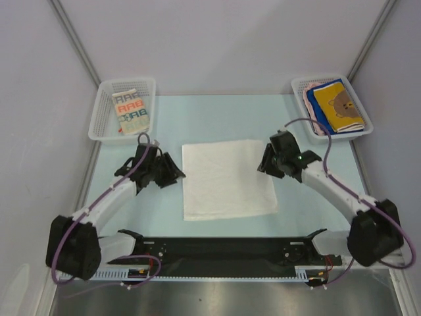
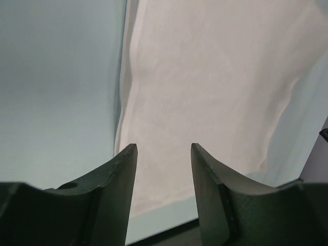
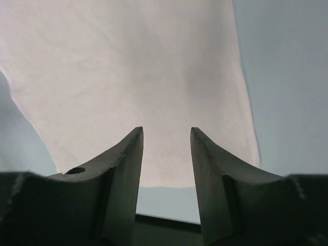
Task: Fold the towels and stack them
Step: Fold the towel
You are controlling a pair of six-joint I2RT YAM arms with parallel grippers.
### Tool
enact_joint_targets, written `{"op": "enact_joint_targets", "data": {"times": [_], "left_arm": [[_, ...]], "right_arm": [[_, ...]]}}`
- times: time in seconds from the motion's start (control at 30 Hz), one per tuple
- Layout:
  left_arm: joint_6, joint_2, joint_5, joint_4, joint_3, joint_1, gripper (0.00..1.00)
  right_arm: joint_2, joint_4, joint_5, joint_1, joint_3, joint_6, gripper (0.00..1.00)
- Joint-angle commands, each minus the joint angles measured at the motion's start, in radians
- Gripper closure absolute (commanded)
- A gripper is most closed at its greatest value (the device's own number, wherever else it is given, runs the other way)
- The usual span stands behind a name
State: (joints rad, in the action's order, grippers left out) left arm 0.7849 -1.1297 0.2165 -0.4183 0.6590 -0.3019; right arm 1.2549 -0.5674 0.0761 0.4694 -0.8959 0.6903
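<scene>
A plain white towel (image 1: 227, 179) lies spread flat in the middle of the table. My left gripper (image 1: 172, 172) hovers just off its left edge, open, with nothing between its fingers. In the left wrist view the left gripper (image 2: 164, 148) points across the towel (image 2: 205, 77). My right gripper (image 1: 266, 161) stands open at the towel's right edge, also holding nothing. From the right wrist, the right gripper (image 3: 166, 130) faces the white cloth (image 3: 128, 66). A cream towel with "RABBIT" lettering (image 1: 130, 110) lies in the back-left basket. A yellow bear towel (image 1: 339, 104) tops a stack over a blue towel (image 1: 315, 110) in the back-right basket.
Two white mesh baskets stand at the back: one left (image 1: 100, 112), one right (image 1: 299, 84). Grey walls close in both sides and the back. A black rail (image 1: 223, 249) runs along the near edge between the arm bases.
</scene>
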Motion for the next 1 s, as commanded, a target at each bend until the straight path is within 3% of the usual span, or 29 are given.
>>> {"op": "enact_joint_targets", "data": {"times": [0.0,0.13,0.27,0.47,0.67,0.97], "left_arm": [[-0.059,-0.142,-0.034,0.224,0.145,0.061,0.48],[-0.046,-0.359,0.096,0.354,0.327,0.069,0.51],[0.016,-0.525,0.156,0.506,0.424,0.063,0.49],[0.077,-0.784,0.274,0.633,0.563,0.041,0.52],[0.108,-0.907,0.276,0.665,0.568,0.032,0.52],[0.140,-0.938,0.201,0.638,0.485,0.052,0.53]], "right_arm": [[0.205,0.175,-0.065,-0.044,-0.188,-0.146,0.53],[0.458,0.239,-0.215,-0.046,-0.435,-0.146,0.62],[0.653,0.346,-0.352,-0.048,-0.575,-0.081,0.75],[0.843,0.481,-0.453,-0.048,-0.658,0.023,0.81],[0.934,0.557,-0.476,-0.060,-0.635,0.095,0.82],[0.888,0.724,-0.472,-0.178,-0.364,0.161,0.84]]}}
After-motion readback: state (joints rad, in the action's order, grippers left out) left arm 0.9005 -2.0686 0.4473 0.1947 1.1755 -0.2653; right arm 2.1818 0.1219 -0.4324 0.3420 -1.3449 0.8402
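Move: About 21 cm ahead of both hands runs the towel's far edge. The left hand's spot on it lies some 8 cm to its right and 8 cm down; the right hand's lies 12 cm to its left and 10 cm down. The far left corner is straight ahead of the left hand, about 21 cm, and the far right corner straight ahead of the right hand, about 22 cm. The towel's middle is 20 cm right of the left hand, 3 cm ahead. Sweeping forward about 20 cm over the spread towel, both hands converge on the far edge, rising slightly first and then sinking, with fingertips tipping inwards. The left goes some 8 cm right with its fingers staying half open; the right swings 15 cm left, closes most of its gap, then eases 3 cm back to the right at the edge, the towel seemingly between its fingers. ##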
